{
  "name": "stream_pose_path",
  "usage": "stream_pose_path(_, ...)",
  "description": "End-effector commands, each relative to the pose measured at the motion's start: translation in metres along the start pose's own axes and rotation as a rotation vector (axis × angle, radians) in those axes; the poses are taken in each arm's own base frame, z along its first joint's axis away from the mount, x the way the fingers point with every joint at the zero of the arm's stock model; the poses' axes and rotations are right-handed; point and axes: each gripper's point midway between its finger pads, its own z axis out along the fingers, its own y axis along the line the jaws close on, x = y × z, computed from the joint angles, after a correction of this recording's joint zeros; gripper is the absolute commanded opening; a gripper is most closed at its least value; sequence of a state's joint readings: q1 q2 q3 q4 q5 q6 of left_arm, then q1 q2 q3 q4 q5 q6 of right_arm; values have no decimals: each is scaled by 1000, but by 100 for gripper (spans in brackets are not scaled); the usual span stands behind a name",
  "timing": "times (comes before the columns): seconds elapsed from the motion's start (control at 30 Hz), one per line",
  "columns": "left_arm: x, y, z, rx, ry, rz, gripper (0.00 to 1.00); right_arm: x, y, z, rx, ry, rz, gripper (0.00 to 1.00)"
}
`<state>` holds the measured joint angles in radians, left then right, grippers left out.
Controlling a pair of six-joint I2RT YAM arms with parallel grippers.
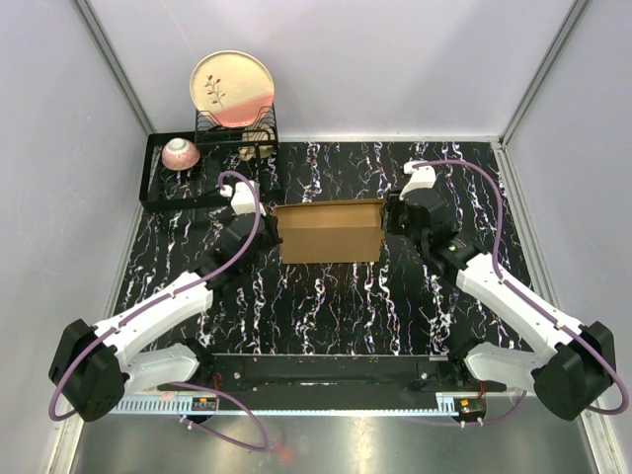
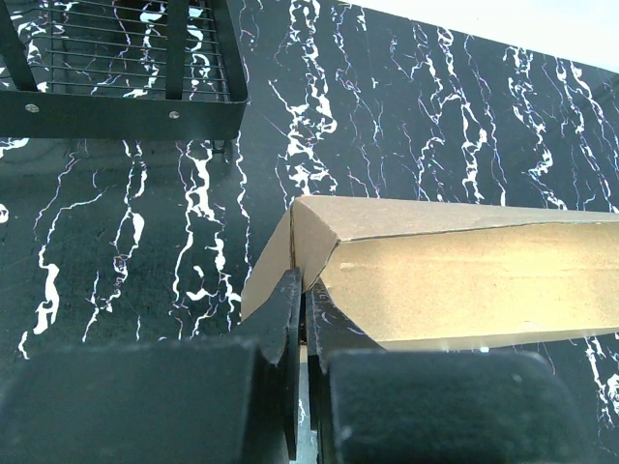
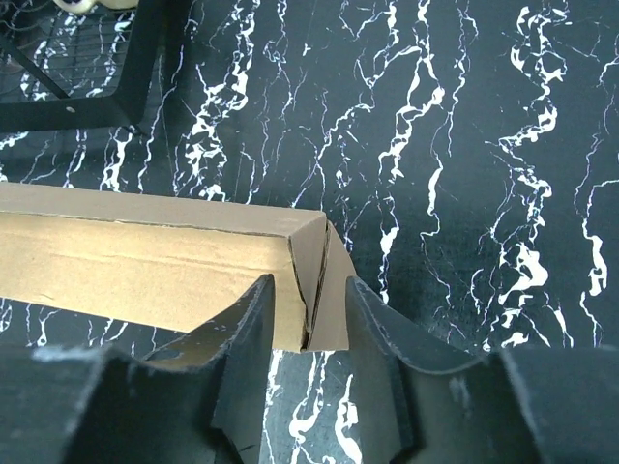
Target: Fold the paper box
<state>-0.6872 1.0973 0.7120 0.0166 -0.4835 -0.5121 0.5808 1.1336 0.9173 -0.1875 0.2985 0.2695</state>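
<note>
The paper box [image 1: 331,232] is an open brown cardboard carton standing across the middle of the black marbled table. My left gripper [image 1: 276,237] is at its left end. In the left wrist view that gripper [image 2: 302,290] is shut on the end flap of the paper box [image 2: 464,280]. My right gripper [image 1: 387,223] is at the right end. In the right wrist view the right gripper [image 3: 308,290] stands partly open astride the splayed end flaps of the paper box [image 3: 145,261], and the fingers [image 3: 247,319] sit close against the cardboard.
A black wire dish rack [image 1: 173,188] stands at the back left with a pink bowl [image 1: 181,153] and an upright plate [image 1: 232,89]. Its frame shows near the box in both wrist views [image 2: 126,101] [image 3: 97,101]. Grey walls enclose the table.
</note>
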Motion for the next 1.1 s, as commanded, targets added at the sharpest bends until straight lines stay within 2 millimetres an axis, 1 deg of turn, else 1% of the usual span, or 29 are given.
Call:
stream_pose_path(0.0, 70, 44, -10, -128, 245, 173, 0, -31, 6, 3, 0, -85, -5, 37)
stream_pose_path(0.2, 71, 42, -11, -121, 246, 177, 0, -38, 6, 3, 5, -112, -10, 29)
stream_pose_path(0.23, 71, 42, -10, -122, 248, 179, 0, -39, 5, 2, 5, -115, -9, 22)
stream_pose_path(0.3, 72, 42, -11, -120, 250, 179, 0, -40, 6, 1, 3, -119, -8, 15)
stream_pose_path(0.33, 71, 41, -10, -118, 249, 180, 0, -36, 5, 2, 4, -111, -11, 3)
stream_pose_path(0.37, 72, 41, -10, -119, 250, 180, 0, -35, 5, 2, 4, -110, -8, 0)
stream_pose_path(0.6, 74, 41, -10, -118, 252, 174, 0, -14, -1, 0, 5, -78, -2, 0)
stream_pose_path(0.63, 75, 41, -11, -120, 254, 174, 0, -6, -3, 1, 7, -62, -6, 0)
stream_pose_path(0.7, 77, 41, -11, -117, 256, 168, 0, 2, -4, 0, 2, -48, 1, 0)
stream_pose_path(0.73, 77, 41, -11, -116, 258, 167, 0, 11, -6, 0, 8, -30, 0, 0)
stream_pose_path(0.8, 80, 41, -11, -115, 263, 165, 0, 18, -9, -1, 13, -21, 7, 0)
stream_pose_path(0.83, 80, 41, -12, -115, 262, 163, 0, 27, -12, -2, 18, -4, 3, 0)
stream_pose_path(0.9, 81, 42, -12, -114, 266, 162, 0, 33, -15, -3, 22, 1, 8, 0)
stream_pose_path(0.93, 82, 42, -12, -114, 269, 162, 0, 40, -18, -3, 28, 16, 6, 0)
stream_pose_path(1.07, 85, 41, -12, -111, 275, 160, 0, 54, -21, -4, 35, 41, 15, 0)
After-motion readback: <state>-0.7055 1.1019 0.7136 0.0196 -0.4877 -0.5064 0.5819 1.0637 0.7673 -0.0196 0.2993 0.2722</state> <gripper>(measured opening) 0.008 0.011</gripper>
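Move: The box's open right end, where an inner flap and an outer panel stand with a slit between them, is about 1 cm ahead of the right hand and some 1 cm lower, between its half-open fingers. The box's middle lies roughly 13 cm left and 5 cm below. That right end is about 27 cm right of the left hand, level fore and aft. The dish rack's middle is about 16 cm ahead and 14 cm left of the left hand. The layered right end of the box gets pinched near its upper edge: the right hand eases about 1 cm forward while its fingers go from roughly half open to shut on the inner flap and outer panel. It then draws back a little over 1 cm and sinks about 1 cm, tipping up slightly with the grip kept. The left hand stays put, still pinching the left end. ##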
